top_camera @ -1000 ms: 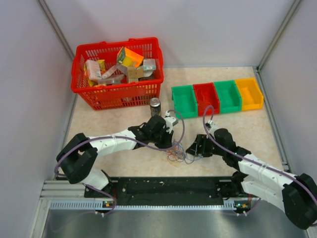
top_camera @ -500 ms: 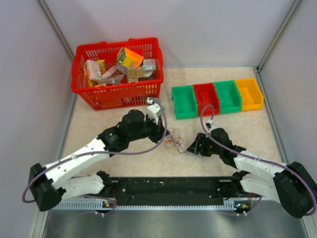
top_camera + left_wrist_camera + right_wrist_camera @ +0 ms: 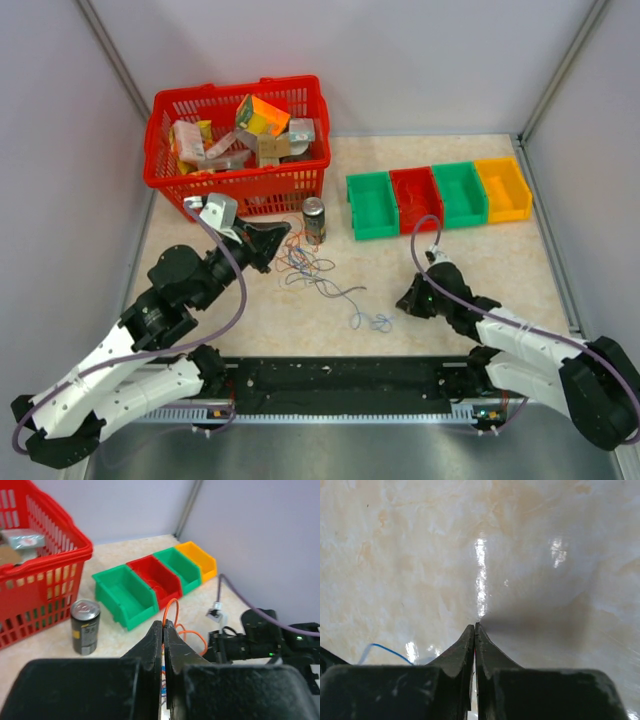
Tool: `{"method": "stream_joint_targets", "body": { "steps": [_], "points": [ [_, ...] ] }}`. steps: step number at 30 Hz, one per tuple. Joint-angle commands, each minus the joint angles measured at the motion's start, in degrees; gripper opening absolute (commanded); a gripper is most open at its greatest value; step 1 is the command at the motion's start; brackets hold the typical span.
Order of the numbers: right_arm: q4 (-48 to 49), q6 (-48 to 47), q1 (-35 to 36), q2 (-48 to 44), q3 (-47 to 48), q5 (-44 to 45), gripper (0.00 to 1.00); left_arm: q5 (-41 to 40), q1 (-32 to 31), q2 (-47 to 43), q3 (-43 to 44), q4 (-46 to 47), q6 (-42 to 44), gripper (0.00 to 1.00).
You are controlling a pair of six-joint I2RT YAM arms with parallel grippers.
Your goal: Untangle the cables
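Note:
The cables (image 3: 306, 266) are thin orange, blue and purple-grey wires in a loose tangle on the table, trailing right to a blue end (image 3: 378, 322). My left gripper (image 3: 283, 234) is raised left of the tangle and is shut on an orange wire (image 3: 173, 606), which loops out above the jaws (image 3: 164, 625). My right gripper (image 3: 403, 303) is shut with its tips against the table (image 3: 474, 626), just right of the blue end. A blue wire (image 3: 385, 649) lies to its left. I see nothing between the right jaws.
A red basket (image 3: 170, 172) full of boxes stands at the back left. A can (image 3: 314, 218) stands upright just behind the tangle. Four bins, green (image 3: 372, 205), red (image 3: 415, 197), green (image 3: 459, 193) and yellow (image 3: 502, 187), sit in a row at the back right.
My left arm has swung back and to the left, dragging the tangle left and stretching it out across the table. My right gripper has stayed low at the right and shifted slightly.

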Motion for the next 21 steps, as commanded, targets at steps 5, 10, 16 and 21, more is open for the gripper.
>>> {"method": "stream_joint_targets", "body": {
  "steps": [5,10,16,21],
  "points": [
    [-8.19,-4.10,0.14,-9.23,2.91,6.68,0.05,-14.78,-0.10,-1.96,-0.87,-3.14,0.27,0.00],
    [6.11,-12.27,0.14,-8.29,4.32,-13.60,0.61,-11.09,-0.10,-0.65,-0.18,-4.46,-1.31,0.00],
    [23.87,-15.54,7.16,3.13,7.40,-19.88,0.75,-10.21,-0.10,-0.47,0.09,-4.55,-1.93,0.00],
    [41.00,-13.34,10.59,14.12,9.77,-19.09,0.76,-8.72,-0.01,-1.17,0.53,-5.51,-2.19,0.00]
  ]
}}
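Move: The tangled cables hang from the left hand's shut fingers, their main bunch about 18 cm below that hand and 2 cm to its right. From the right hand the bunch is roughly 22 cm left, 1 cm ahead and 18 cm higher. The blue tail curls about 7 cm left of the right hand, 3 cm back and 1 cm lower. The can stands some 22 cm left and 19 cm ahead, 4 cm higher. The tangled cables stay hung from the left fingers, which keep their pinch on the orange strand while that hand eases about 3 cm left and down, a little forward. Towards the bunch comes the right hand: shut and empty, it first slips 2 cm right, then sweeps left to end some 10 cm over and 8 cm up, fingers spreading wide, tips lifting and wrist swinging about 30 degrees counter-clockwise. ##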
